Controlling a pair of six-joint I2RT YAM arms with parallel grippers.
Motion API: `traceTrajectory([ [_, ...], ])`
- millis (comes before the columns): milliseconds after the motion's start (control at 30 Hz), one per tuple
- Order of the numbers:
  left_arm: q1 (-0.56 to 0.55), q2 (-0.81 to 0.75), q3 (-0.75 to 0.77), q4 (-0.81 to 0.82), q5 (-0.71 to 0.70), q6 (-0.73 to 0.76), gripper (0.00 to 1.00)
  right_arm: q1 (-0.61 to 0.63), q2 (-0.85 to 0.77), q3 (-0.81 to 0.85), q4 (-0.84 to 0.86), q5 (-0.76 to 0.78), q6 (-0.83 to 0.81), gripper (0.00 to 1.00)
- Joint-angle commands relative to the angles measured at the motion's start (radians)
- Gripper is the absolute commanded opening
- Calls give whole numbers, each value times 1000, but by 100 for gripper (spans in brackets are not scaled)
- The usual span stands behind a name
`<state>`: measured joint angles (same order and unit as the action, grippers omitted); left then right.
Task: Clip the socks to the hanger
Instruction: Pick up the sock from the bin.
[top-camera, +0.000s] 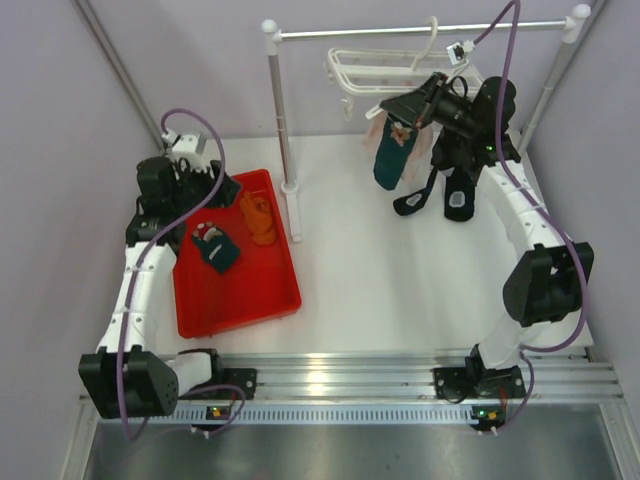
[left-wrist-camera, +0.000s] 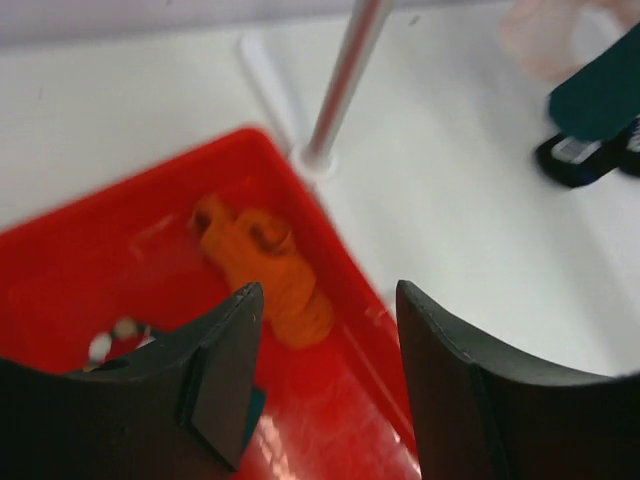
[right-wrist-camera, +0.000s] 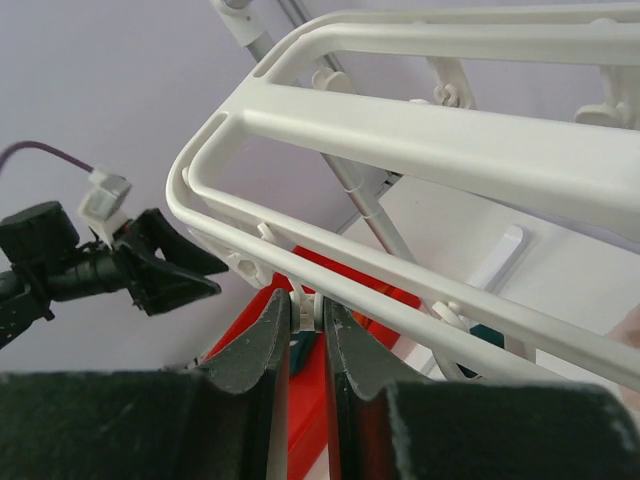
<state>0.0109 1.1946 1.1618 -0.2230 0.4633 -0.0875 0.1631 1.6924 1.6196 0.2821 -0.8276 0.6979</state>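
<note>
The white hanger (top-camera: 368, 70) hangs by its hook from the metal rail. A dark teal sock (top-camera: 392, 158) hangs under it. My right gripper (top-camera: 388, 107) is up at the hanger's near edge. In the right wrist view it (right-wrist-camera: 306, 305) is shut on one small white clip (right-wrist-camera: 306, 312) below the hanger frame (right-wrist-camera: 450, 150). An orange sock (top-camera: 260, 218) and a teal patterned sock (top-camera: 217, 248) lie in the red tray (top-camera: 240, 295). My left gripper (top-camera: 222, 190) hovers open over the tray's far end, with nothing between its fingers. The orange sock (left-wrist-camera: 268, 268) lies just ahead of it (left-wrist-camera: 325, 300).
The rail stand's post (top-camera: 282, 130) rises just right of the tray, its foot (left-wrist-camera: 312, 160) close to the tray rim. Black socks (top-camera: 440, 195) and a pale pink one (top-camera: 375, 128) also hang from the hanger. Purple walls close in on both sides.
</note>
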Motion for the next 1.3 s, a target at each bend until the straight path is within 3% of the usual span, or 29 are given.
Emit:
traceTrajectory([
  [0, 59, -56, -66, -194, -93, 71, 61, -8, -19, 33, 19, 16, -32, 0],
  [133, 156, -1, -91, -334, -236, 5, 54, -7, -20, 33, 11, 16, -43, 0],
  [300, 170, 48, -201, -334, -360, -127, 52, -8, -19, 36, 8, 22, -43, 0],
  [567, 170, 249, -228, -297, -403, -277, 53, -8, -14, 37, -6, 24, -61, 0],
  [900, 164, 428, -199, -142, -454, -328, 48, -8, -8, 37, -20, 24, -80, 0],
  [1000, 159, 456, -180, -151, -495, -324, 37, -7, -8, 37, -18, 27, -78, 0],
  [1067, 161, 451, -179, -159, -496, -310, 20, -7, -10, 37, -21, 27, -80, 0],
  [1167, 150, 407, -168, -183, -483, -264, 3, -8, -13, 36, -24, 27, -83, 0],
  [1267, 115, 320, -154, -200, -468, -157, 0, -8, -19, 34, -26, 27, -84, 0],
])
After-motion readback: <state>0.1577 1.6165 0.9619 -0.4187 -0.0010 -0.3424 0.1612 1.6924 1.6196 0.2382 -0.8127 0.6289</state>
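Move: The green Santa sock in the red bin is about 28 cm below the left hand, some 12 cm to its left and 3 cm nearer the base. The orange sock lies roughly 10 cm to the right of that sock and 6 cm farther out; the foot of the rack post is about 11 cm ahead of the left hand and 6 cm to its right. From the right hand, the green sock is some 42 cm left, 9 cm back and 39 cm down. Bring the left gripper down about 28 cm into the bin, swinging it some 12 cm left and a little back while tipping the half-open fingers steeply down and turning them counter-clockwise. At the bottom, ease 2 cm forward and shut the fingertips, pinching the green sock's near part by its white tag, and start a slight rise. ##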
